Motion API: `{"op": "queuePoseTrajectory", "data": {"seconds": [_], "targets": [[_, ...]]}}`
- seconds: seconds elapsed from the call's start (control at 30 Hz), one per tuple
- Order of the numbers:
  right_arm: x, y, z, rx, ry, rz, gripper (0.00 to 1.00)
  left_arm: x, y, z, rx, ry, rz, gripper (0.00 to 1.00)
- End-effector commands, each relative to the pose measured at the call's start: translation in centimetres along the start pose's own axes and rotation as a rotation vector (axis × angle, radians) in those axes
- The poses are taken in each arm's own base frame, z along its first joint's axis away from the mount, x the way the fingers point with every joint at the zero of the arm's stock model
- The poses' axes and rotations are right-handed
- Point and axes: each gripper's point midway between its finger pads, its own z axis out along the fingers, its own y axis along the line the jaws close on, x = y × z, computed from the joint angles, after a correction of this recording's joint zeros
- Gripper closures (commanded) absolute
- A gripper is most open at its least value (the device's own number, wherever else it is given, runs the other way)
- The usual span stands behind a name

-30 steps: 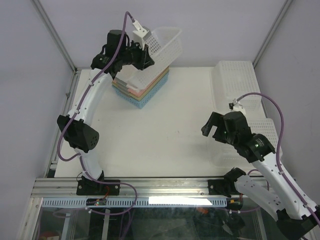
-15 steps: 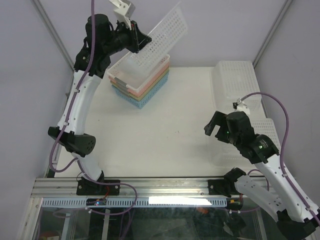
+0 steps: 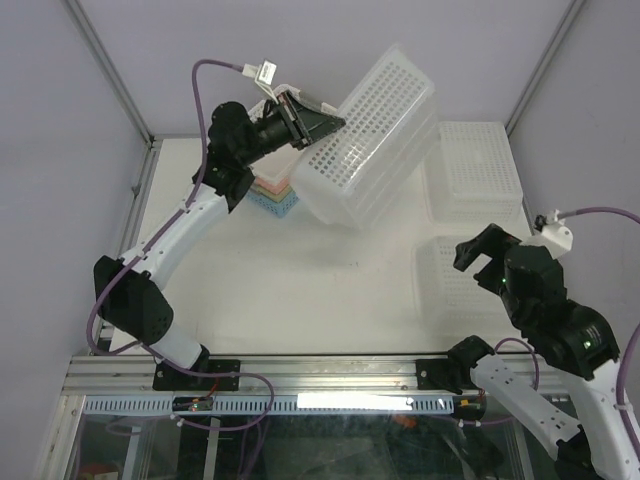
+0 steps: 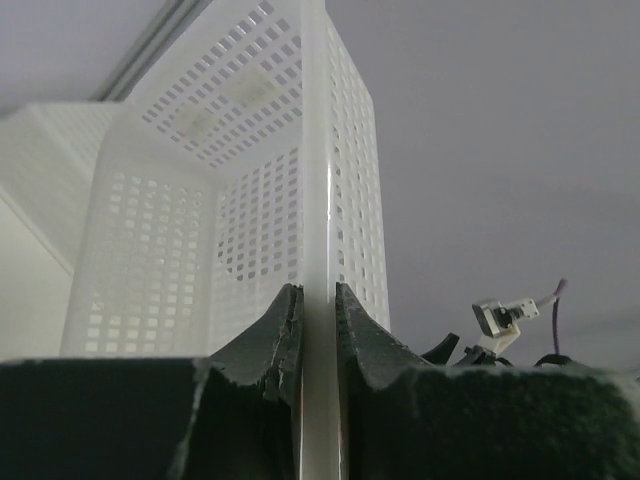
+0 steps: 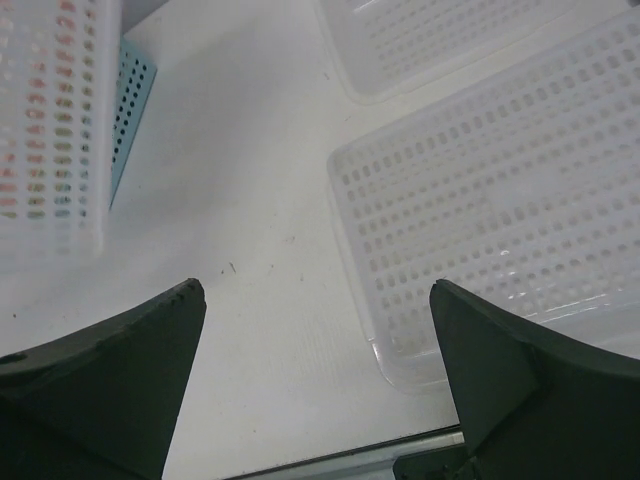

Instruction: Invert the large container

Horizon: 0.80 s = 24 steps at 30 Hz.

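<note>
The large container (image 3: 375, 150) is a white perforated basket, lifted above the table and tipped over so its base faces up and to the right. My left gripper (image 3: 322, 122) is shut on its rim; in the left wrist view the thin white wall (image 4: 315, 200) runs up between the two dark fingers (image 4: 280, 330). My right gripper (image 3: 490, 255) hangs open over the table's right side, near a white basket (image 5: 500, 200), with nothing between its fingers (image 5: 140, 350).
A stack of small coloured baskets (image 3: 275, 195) sits at the back left, partly hidden by the lifted container. Two white perforated baskets lie upside down on the right: one at the back (image 3: 478, 170), one nearer (image 3: 445, 280). The table's front rail (image 3: 300, 372) runs below.
The left arm has swung the large container up off the coloured stack, to the right, and tipped it further over. The right arm has drawn back to the right.
</note>
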Motion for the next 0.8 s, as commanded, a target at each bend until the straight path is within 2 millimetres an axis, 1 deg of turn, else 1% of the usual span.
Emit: {"op": "queuePoseTrajectory", "data": {"seconds": [0.0, 0.1, 0.2, 0.33, 0.43, 0.5, 0.6, 0.77], "targets": [[-3.0, -2.8, -2.6, 0.067, -0.140, 0.082, 0.01, -3.3, -2.5, -0.4, 0.165, -0.249, -0.232, 1.00], [-3.2, -3.5, -3.4, 0.059, -0.169, 0.113, 0.01, -1.9, 0.8, 0.6, 0.148, -0.285, -0.334, 1.00], [-2.7, -4.3, -3.5, 0.081, -0.163, 0.118, 0.01, -0.5, 4.0, 1.8, 0.108, -0.301, -0.399, 1.00], [-2.2, -4.5, -3.3, 0.101, -0.142, 0.104, 0.01, 1.7, 8.1, 2.6, 0.093, -0.311, -0.544, 1.00], [-2.2, -4.4, -3.3, 0.094, -0.138, 0.104, 0.01, 3.6, 11.3, 3.2, 0.066, -0.313, -0.647, 1.00], [-2.2, -4.2, -3.2, 0.090, -0.138, 0.105, 0.01, 4.8, 12.8, 3.4, 0.066, -0.313, -0.708, 1.00], [-2.1, -4.0, -3.0, 0.085, -0.131, 0.101, 0.01, 6.2, 14.6, 3.5, 0.034, -0.316, -0.742, 1.00], [-1.6, -3.8, -2.6, 0.082, -0.116, 0.096, 0.01, 8.2, 17.8, 3.1, -0.095, -0.321, -0.711, 1.00]]}}
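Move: The left hand holds the large container by its rim, its middle about 3 cm ahead, 7 cm right and 7 cm lower. The bare table it is taken to lies some 7 cm ahead, 10 cm right and 44 cm below. The basket stack is about 17 cm ahead and 14 cm left, the far upturned container 20 cm ahead and 40 cm right, the near one 16 cm back and 37 cm right. From the right hand, that bare spot is about 27 cm ahead, 16 cm left, 26 cm down. Still pinching the container's rim, the left hand carries it steadily down some 22 cm and about 10 cm forward, towards the bare table between the basket stack and the upturned containers. The hand rolls about 45 degrees around its rightward-pointing fingers, top side going forward. The open right hand backs off about 5 cm, back and right, touching nothing. ##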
